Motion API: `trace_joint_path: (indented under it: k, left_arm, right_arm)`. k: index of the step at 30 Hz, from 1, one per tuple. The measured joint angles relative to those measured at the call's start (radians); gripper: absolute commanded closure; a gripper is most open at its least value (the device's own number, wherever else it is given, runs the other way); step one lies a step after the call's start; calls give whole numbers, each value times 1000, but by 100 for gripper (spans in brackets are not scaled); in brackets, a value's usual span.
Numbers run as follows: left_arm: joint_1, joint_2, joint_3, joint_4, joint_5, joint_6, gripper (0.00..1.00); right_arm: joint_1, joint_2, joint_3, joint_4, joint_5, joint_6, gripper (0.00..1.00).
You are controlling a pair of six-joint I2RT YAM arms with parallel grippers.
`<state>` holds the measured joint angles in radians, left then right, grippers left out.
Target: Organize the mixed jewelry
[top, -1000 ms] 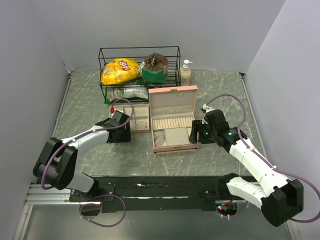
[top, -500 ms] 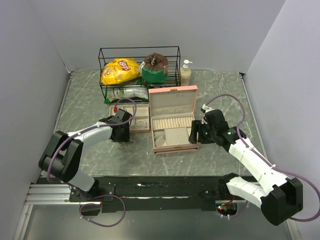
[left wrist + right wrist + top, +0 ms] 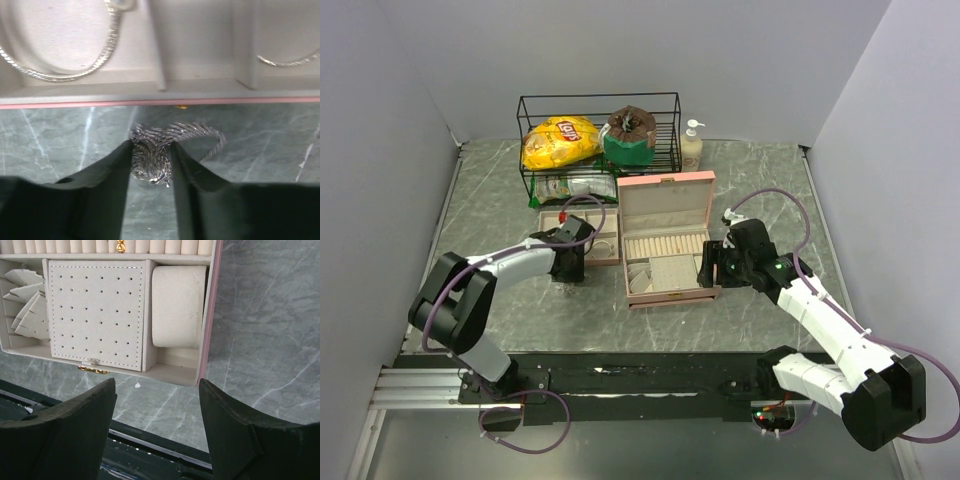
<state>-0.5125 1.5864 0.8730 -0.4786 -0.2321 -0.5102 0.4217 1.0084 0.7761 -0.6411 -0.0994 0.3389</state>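
Observation:
The wrist view shows my left gripper (image 3: pixel 151 145) closing on a bunched silver chain (image 3: pixel 192 131) on the marble, just in front of the beige compartment tray (image 3: pixel 160 90). More of the mixed jewelry lies in the tray: a silver chain loop (image 3: pixel 60 76) on the left and another silver chain (image 3: pixel 290 61) on the right. From above, the left gripper (image 3: pixel 570 270) sits at the tray's (image 3: pixel 552 216) near edge. My right gripper (image 3: pixel 156 385) is open and empty by the front right corner of the open pink box (image 3: pixel 210 315), also seen from above (image 3: pixel 708 264). A gold piece (image 3: pixel 120 247) sits among the ring rolls.
A black wire basket (image 3: pixel 600 100) at the back holds a yellow chip bag (image 3: pixel 560 140) and a green bag (image 3: pixel 628 140). A lotion bottle (image 3: pixel 691 147) stands to its right. The pink box (image 3: pixel 665 190) stands open mid-table with its lid raised. Grey walls enclose three sides.
The left arm has swung right towards the tray's front edge and its jaws are closing on the silver chain. The right arm has not moved.

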Motion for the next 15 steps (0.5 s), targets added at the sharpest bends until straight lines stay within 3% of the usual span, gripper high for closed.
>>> trace_joint_path:
  k: [1,10,15]
  left_arm:
    - [-11,4,5,-3,-5,2,76]
    - [-65,13,29,-50,-22,-7,99]
    - [-95,-47,35,-123,-27,-8,99]
  right_arm:
    - [0,0,0,0,0,0,26]
    - [0,0,0,-3,-3,0,26]
    - [0,-6,0,-2,-26,9,26]
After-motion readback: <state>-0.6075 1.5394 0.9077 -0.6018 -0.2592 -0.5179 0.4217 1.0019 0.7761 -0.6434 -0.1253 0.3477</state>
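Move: Right between the left hand's half-open fingertips lies the tangled silver chain, its middle about 1 cm ahead, 1 cm to the right and 1 cm below. The divided tray's middle is some 9 cm ahead and 1 cm right, with a tiny gold piece by its near edge, roughly 3 cm ahead and 1 cm right. The jewelry box stands about 20 cm to the right, 4 cm farther out. From the right hand the chain is some 28 cm left, 5 cm ahead and 11 cm down. Closing on the tangled chain, the left fingers slide just over 1 cm to the right low at the table and pinch part of it between their tips. With the grip kept, the hand then draws back some 2 cm, away from the tray, and begins to rise at the end, about 1.5 cm. ##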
